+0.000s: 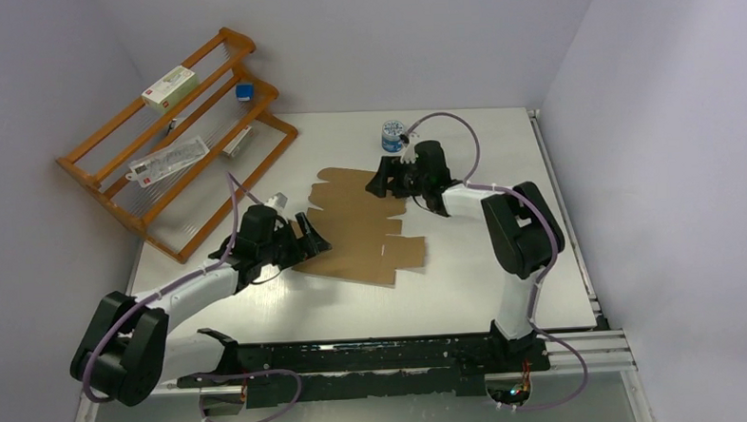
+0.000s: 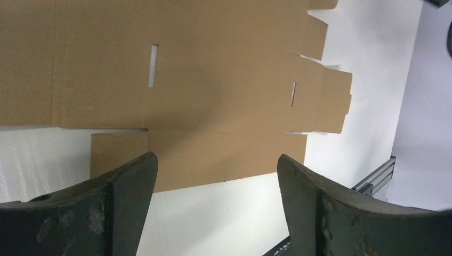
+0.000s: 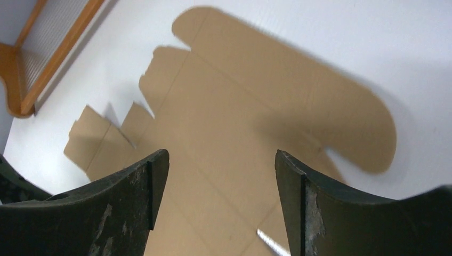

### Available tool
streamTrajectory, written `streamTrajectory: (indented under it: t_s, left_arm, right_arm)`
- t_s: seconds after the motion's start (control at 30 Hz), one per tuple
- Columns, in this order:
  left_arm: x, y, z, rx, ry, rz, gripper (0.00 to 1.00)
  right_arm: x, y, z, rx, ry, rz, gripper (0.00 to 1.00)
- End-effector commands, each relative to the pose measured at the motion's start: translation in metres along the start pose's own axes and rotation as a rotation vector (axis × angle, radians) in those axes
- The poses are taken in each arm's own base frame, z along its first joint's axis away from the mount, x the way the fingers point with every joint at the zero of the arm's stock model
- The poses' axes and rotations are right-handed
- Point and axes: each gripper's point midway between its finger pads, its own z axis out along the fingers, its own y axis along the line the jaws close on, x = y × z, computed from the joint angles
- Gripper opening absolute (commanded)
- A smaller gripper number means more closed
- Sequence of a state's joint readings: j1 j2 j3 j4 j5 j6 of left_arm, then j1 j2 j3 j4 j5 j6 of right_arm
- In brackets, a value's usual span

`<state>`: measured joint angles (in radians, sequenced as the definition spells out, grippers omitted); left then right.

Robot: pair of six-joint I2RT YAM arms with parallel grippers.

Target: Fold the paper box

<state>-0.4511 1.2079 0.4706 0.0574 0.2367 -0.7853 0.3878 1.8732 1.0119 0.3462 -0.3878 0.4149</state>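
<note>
The paper box [image 1: 359,221] is a flat brown die-cut cardboard sheet lying unfolded on the white table [image 1: 468,283]. My left gripper [image 1: 312,235] hovers at its left edge, open, with nothing between its fingers. In the left wrist view the paper box [image 2: 202,80] fills the upper picture, and the left gripper [image 2: 217,162] stands wide over its near flap and bare table. My right gripper [image 1: 385,180] sits at the sheet's far right corner, open. The right wrist view shows the right gripper [image 3: 221,160] above the paper box [image 3: 240,122], its jaws apart and empty.
A wooden rack [image 1: 181,143] with small white cartons stands at the back left. A small blue-and-white container [image 1: 392,135] sits behind the right gripper. A black rail [image 1: 376,354] runs along the near edge. Walls close in on both sides.
</note>
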Motion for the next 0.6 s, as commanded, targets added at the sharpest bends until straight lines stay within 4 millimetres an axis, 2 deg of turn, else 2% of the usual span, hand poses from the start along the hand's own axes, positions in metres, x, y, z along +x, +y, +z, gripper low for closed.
streamTrajectory:
  t_s: [0.0,0.13,0.27,0.37,0.47,0.57]
  left_arm:
    - [-0.008,-0.007,0.008,0.026,-0.029,-0.002,0.87]
    - [-0.008,0.001,0.011,-0.02,-0.019,0.009,0.88]
    - [-0.009,0.003,0.009,-0.034,-0.024,0.017,0.88]
    - [-0.007,0.007,0.008,-0.048,-0.024,0.017,0.88]
    - [-0.005,0.009,0.007,-0.056,-0.018,0.015,0.88]
    - [-0.005,0.01,0.005,-0.066,-0.013,0.015,0.88]
  right_arm:
    - [-0.023,-0.005,0.019,0.01,-0.037,-0.059,0.77]
    - [-0.024,-0.018,0.027,0.044,-0.017,-0.064,0.79]
    - [-0.038,-0.048,0.014,0.08,-0.026,-0.033,0.8]
    - [-0.041,-0.07,0.006,0.064,-0.013,0.023,0.8]
    - [-0.037,-0.081,0.005,0.025,0.003,0.062,0.79]
    - [-0.029,-0.087,0.013,-0.003,0.048,0.081,0.75]
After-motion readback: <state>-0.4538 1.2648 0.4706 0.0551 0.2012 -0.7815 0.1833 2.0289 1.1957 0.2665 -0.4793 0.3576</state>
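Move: The right hand is over the far part of the paper box, with the rounded right end of its far flap about 6 cm ahead, 6 cm to the right and 8 cm below. The blue jar stands some 17 cm ahead and 4 cm right of this hand, and the right side flap about 16 cm back and 7 cm right. From the left hand, the box's near panel is roughly 3 cm back, 5 cm right and 8 cm below. Nothing is seen to be touched: the open right hand heads for the rounded right end of the far flap, first forward about 4 cm, then mostly right by about 7 cm with some more forward, nearly level and turning slightly clockwise. The left hand, open as well, sinks about 2 cm towards the near panel. ##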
